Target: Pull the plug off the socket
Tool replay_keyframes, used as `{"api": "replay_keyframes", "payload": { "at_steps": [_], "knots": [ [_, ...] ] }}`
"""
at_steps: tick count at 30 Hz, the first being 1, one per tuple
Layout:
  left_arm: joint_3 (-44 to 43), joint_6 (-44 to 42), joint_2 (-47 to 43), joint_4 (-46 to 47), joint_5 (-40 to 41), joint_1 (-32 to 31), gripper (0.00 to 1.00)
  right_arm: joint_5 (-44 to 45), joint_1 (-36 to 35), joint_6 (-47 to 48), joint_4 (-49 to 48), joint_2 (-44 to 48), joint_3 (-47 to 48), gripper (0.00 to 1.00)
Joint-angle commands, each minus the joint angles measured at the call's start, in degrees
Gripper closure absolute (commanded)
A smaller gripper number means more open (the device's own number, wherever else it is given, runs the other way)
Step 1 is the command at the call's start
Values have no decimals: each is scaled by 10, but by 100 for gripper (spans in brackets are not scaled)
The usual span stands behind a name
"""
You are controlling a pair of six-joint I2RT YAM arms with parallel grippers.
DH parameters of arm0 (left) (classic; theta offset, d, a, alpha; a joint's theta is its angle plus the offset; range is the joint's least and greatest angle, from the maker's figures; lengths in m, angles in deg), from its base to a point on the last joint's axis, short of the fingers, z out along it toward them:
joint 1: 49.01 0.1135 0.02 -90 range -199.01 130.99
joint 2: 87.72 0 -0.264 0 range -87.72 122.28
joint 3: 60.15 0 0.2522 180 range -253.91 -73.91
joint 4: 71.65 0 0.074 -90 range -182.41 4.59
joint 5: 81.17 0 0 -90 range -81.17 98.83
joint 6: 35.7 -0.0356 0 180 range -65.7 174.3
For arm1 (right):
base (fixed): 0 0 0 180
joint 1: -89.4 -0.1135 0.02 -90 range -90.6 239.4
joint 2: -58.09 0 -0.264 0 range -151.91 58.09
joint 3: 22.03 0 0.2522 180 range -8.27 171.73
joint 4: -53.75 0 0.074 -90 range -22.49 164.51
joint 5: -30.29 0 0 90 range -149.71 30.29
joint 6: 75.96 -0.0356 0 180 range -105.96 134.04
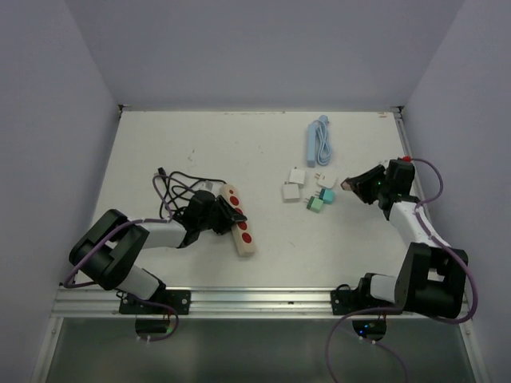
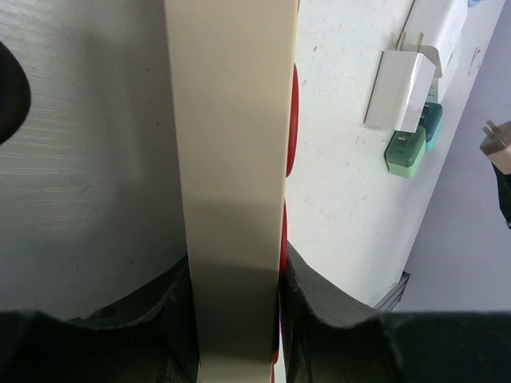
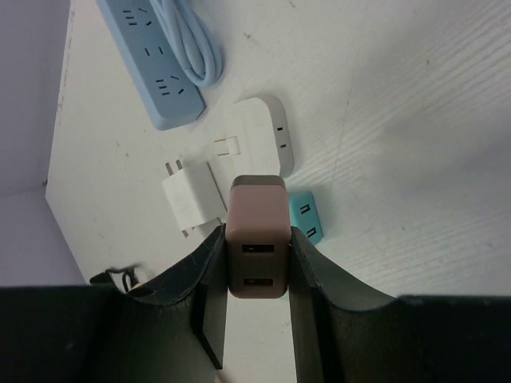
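Observation:
The socket is a cream power strip [image 1: 242, 225] with red outlets, held up above the left of the table. My left gripper [image 1: 227, 217] is shut on its sides; the left wrist view has the strip [image 2: 231, 159] pinched between both pads, with the gripper [image 2: 237, 319] near its middle. The plug [image 1: 348, 184], a brownish-pink charger block, is off the strip and held above the table's right side. My right gripper [image 1: 356, 186] is shut on it. Seen from the right wrist, the plug [image 3: 257, 239] sits between the fingers of that gripper [image 3: 257, 275], its two ports facing the camera.
Loose chargers lie mid-table: white ones [image 1: 296, 176] [image 1: 290, 192] and two green-teal ones [image 1: 317, 203]. A blue power strip [image 1: 311, 144] with a coiled cable [image 1: 323, 137] rests behind them. The cream strip's black cord [image 1: 180, 187] loops at the left.

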Motion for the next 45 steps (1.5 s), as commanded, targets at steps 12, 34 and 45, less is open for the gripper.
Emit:
{"api": "replay_keyframes", "payload": {
  "at_steps": [12, 34, 45],
  "knots": [
    [45, -69, 18, -85, -3, 4, 100, -11, 4, -26, -193, -152, -21, 80],
    [-17, -112, 57, -90, -39, 19, 100, 59, 11, 39, 42, -42, -23, 13],
    [-106, -154, 100, -134, -62, 105, 100, 40, 11, 69, 113, 98, -11, 12]
  ]
}}
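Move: Ahead of the right hand, which already holds the pink plug, lies its free landing spot: about 3 cm farther out, straight in line and some 8 cm down. At that table height the teal plug stands 3 cm ahead and 6 cm left of the hand, the white charger 8 cm ahead and 6 cm left, the green plug 1 cm back and 10 cm left. From the left hand, gripping the socket, that spot lies roughly 11 cm ahead and 36 cm right, about level. Lowering the pink plug some 7 cm and about 3 cm forward to the table just right of the teal plug, the right hand opens wide and lets go, then draws back and up about 6 cm each way. Keeping its pinch on the socket, the left hand stays almost still, then late on pushes some 3 cm forward, turned slightly clockwise. ##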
